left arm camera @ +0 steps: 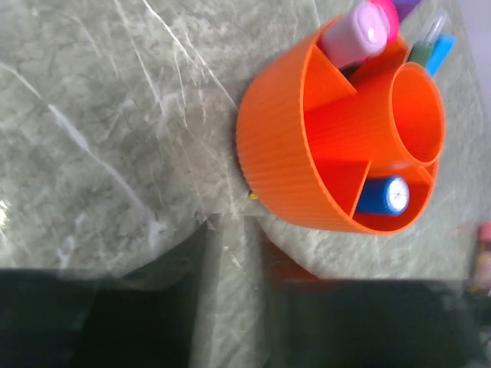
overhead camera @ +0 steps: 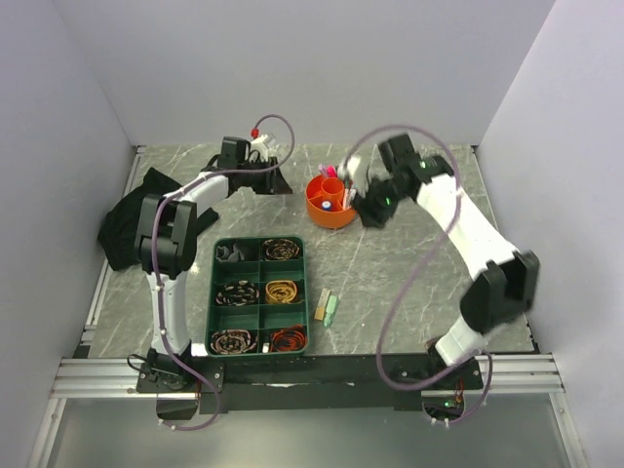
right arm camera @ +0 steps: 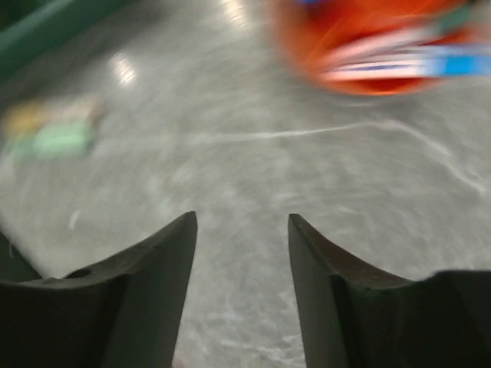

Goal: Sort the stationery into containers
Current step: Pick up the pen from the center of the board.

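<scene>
The round orange pot [overhead camera: 330, 201] stands at the back middle of the table, with pink and blue pens sticking up out of it. In the left wrist view the pot [left arm camera: 291, 153] holds a pink marker [left arm camera: 359, 32], thin blue and green pens [left arm camera: 430, 50] and a blue-capped piece [left arm camera: 383, 195]. My left gripper [overhead camera: 281, 183] [left arm camera: 234, 230] hovers just left of the pot; its jaws are smeared, with only a narrow strip of bare table between them. My right gripper [overhead camera: 367, 207] [right arm camera: 242, 218] sits right of the pot, open and empty. A beige block [overhead camera: 321, 303] and a pale green block [overhead camera: 332, 310] lie near the front.
A green divided tray [overhead camera: 213, 292] with coiled bands sits at front centre-left, just left of the blocks. A black cloth [overhead camera: 127, 219] lies at the left edge. A small pink item [left arm camera: 483, 257] sticks up out of the pot. White walls close in three sides.
</scene>
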Controlling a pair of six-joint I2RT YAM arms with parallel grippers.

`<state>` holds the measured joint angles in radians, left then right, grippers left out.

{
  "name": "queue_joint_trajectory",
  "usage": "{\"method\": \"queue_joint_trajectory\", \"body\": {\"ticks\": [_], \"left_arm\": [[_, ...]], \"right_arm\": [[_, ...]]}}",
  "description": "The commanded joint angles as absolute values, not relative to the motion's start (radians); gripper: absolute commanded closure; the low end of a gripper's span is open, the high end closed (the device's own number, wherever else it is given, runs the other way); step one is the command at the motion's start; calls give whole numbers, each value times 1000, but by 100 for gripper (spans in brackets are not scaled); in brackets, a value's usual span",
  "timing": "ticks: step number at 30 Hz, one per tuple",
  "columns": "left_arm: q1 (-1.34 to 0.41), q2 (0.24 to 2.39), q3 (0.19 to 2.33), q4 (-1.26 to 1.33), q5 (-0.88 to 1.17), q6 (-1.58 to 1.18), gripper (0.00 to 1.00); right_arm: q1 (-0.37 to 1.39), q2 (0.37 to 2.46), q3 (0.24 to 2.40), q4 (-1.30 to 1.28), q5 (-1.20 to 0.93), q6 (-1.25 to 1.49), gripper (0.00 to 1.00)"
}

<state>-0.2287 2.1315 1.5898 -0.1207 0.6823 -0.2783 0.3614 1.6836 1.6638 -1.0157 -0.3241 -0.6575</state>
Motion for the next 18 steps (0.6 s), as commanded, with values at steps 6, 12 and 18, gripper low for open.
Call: {"method": "queue_joint_trajectory", "body": {"ticks": [6, 12, 18], "left_arm": [[-167, 2014, 1580, -313, 647, -114, 20], [-89, 1905, 1520, -348, 644, -97, 1], [-60, 1792, 1448, -342, 586, -92, 1]], "right_arm": [[598, 1384, 1099, -997, -466, -1480, 41], [699, 1500, 1103, -914, -483, -1568, 43], [764, 1594, 1101, -848, -459, -1624, 43]]}}
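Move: The green pen lies on the board about 19 cm back, 8 cm left and roughly 18 cm below my right hand. The eraser beside it is some 18 cm back and 10 cm left of that hand; the tray's middle is about 16 cm back and 23 cm left of it, and the orange cup 11 cm ahead and 7 cm left. From my left hand the pen is about 33 cm back and 9 cm right. I swing my empty right hand back some 15 cm towards the green pen, sinking about 13 cm and easing left late on, while turning it roughly 65 degrees counter-clockwise; its fingers stay about half open, still short of the pen. My left hand spreads its fingers wide and, after a slight dip, draws about 10 cm left away from the orange cup, rising late. ##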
